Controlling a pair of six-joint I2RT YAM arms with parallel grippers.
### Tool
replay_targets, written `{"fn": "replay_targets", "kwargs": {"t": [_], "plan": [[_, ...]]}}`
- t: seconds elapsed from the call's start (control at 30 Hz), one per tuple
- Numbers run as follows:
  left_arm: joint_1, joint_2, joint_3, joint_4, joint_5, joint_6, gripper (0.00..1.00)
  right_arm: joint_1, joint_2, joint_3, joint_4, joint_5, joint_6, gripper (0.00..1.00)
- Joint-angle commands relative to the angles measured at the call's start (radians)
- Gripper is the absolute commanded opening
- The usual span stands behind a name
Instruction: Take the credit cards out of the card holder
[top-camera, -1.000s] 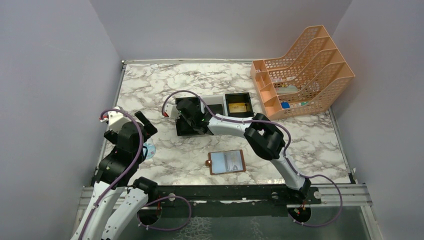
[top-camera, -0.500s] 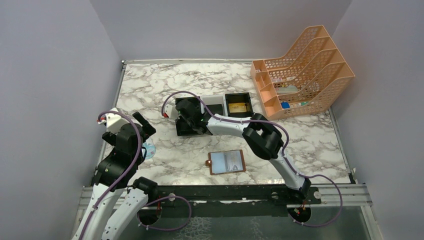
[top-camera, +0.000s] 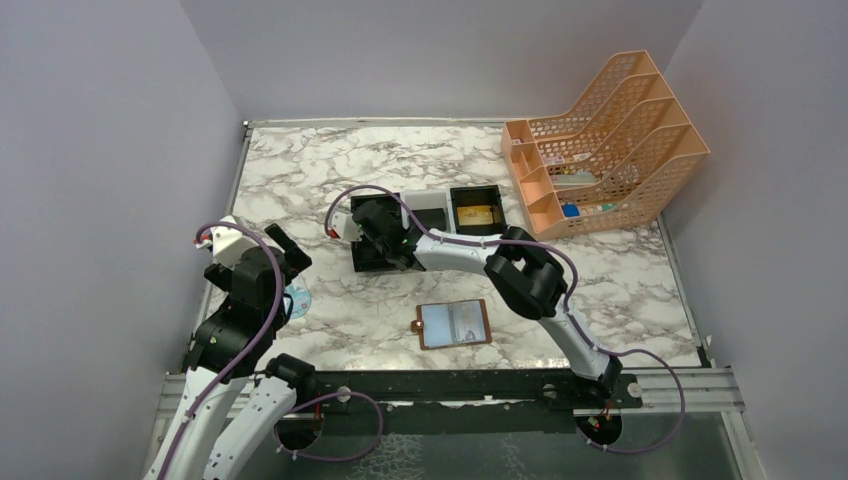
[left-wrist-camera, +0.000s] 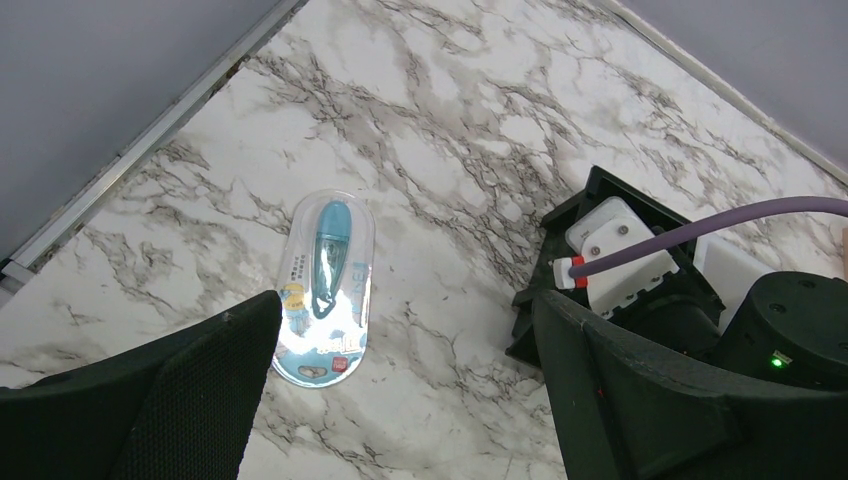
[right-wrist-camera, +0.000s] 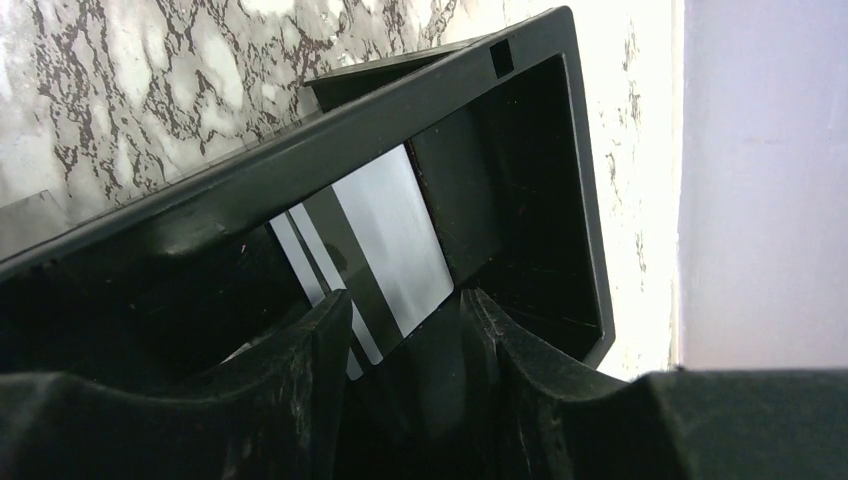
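Note:
The card holder (top-camera: 455, 323) lies open on the marble, brown rim around pale blue inside. A gold-tan credit card (top-camera: 477, 214) rests in the right black compartment of the tray (top-camera: 475, 190). My right gripper (top-camera: 388, 248) reaches down into the tray's left compartment. In the right wrist view its jaws (right-wrist-camera: 405, 310) stand apart, open. A dark grey credit card (right-wrist-camera: 385, 235) with pale stripes lies on the compartment floor just beyond the fingertips. My left gripper (left-wrist-camera: 405, 340) hangs wide open and empty over the table at the left.
A blister pack (left-wrist-camera: 325, 285) with a blue item lies on the marble under the left gripper. An orange file organiser (top-camera: 600, 140) stands at the back right. The tray's black wall (right-wrist-camera: 520, 60) closes round the right fingers.
The right gripper's jaws have parted inside the left compartment and the head has shifted slightly right. The left arm has barely moved.

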Motion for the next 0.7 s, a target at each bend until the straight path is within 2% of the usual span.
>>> {"fn": "replay_targets", "kwargs": {"t": [0.0,0.23,0.43,0.5,0.6,0.67], "plan": [[0.005,-0.003,-0.002,-0.016,-0.024,-0.004,0.99,-0.001,0.001,-0.002,-0.001,0.003,-0.007,0.45],[0.006,0.006,0.000,-0.016,-0.022,-0.003,0.99,-0.001,-0.089,-0.004,0.028,-0.042,0.102,0.46],[0.005,0.003,-0.002,-0.015,-0.017,-0.002,0.99,0.000,-0.282,-0.136,0.149,-0.066,0.286,0.49],[0.007,0.003,-0.002,-0.013,-0.007,0.002,0.99,-0.001,-0.362,-0.233,0.209,0.009,0.386,0.56],[0.006,0.000,-0.006,0.007,0.026,0.024,0.99,-0.009,-0.511,-0.406,0.246,0.130,0.625,0.76],[0.005,0.000,-0.014,0.038,0.065,0.051,0.99,-0.033,-0.609,-0.499,0.182,0.027,0.788,0.78]]}}
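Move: My empty right hand is inside the tray's left black compartment, with the credit cards just let go about 2 cm ahead and 3 cm below. The open card holder lies some 19 cm back and 16 cm to the right, about 4 cm lower. The white compartment is roughly 11 cm right and 1 cm ahead, the yellow card about 20 cm right and 4 cm ahead. From my left hand, the card holder is about 32 cm right, 1 cm back and 23 cm down. After holding briefly over the cards, I lift my right hand faster and faster out of the left black compartment, about 12 cm up, easing right and back over the tray as I climb. I roll the hand some 30 degrees so its left side rises, turning it slightly clockwise, and spread the already half-open fingers wider. ##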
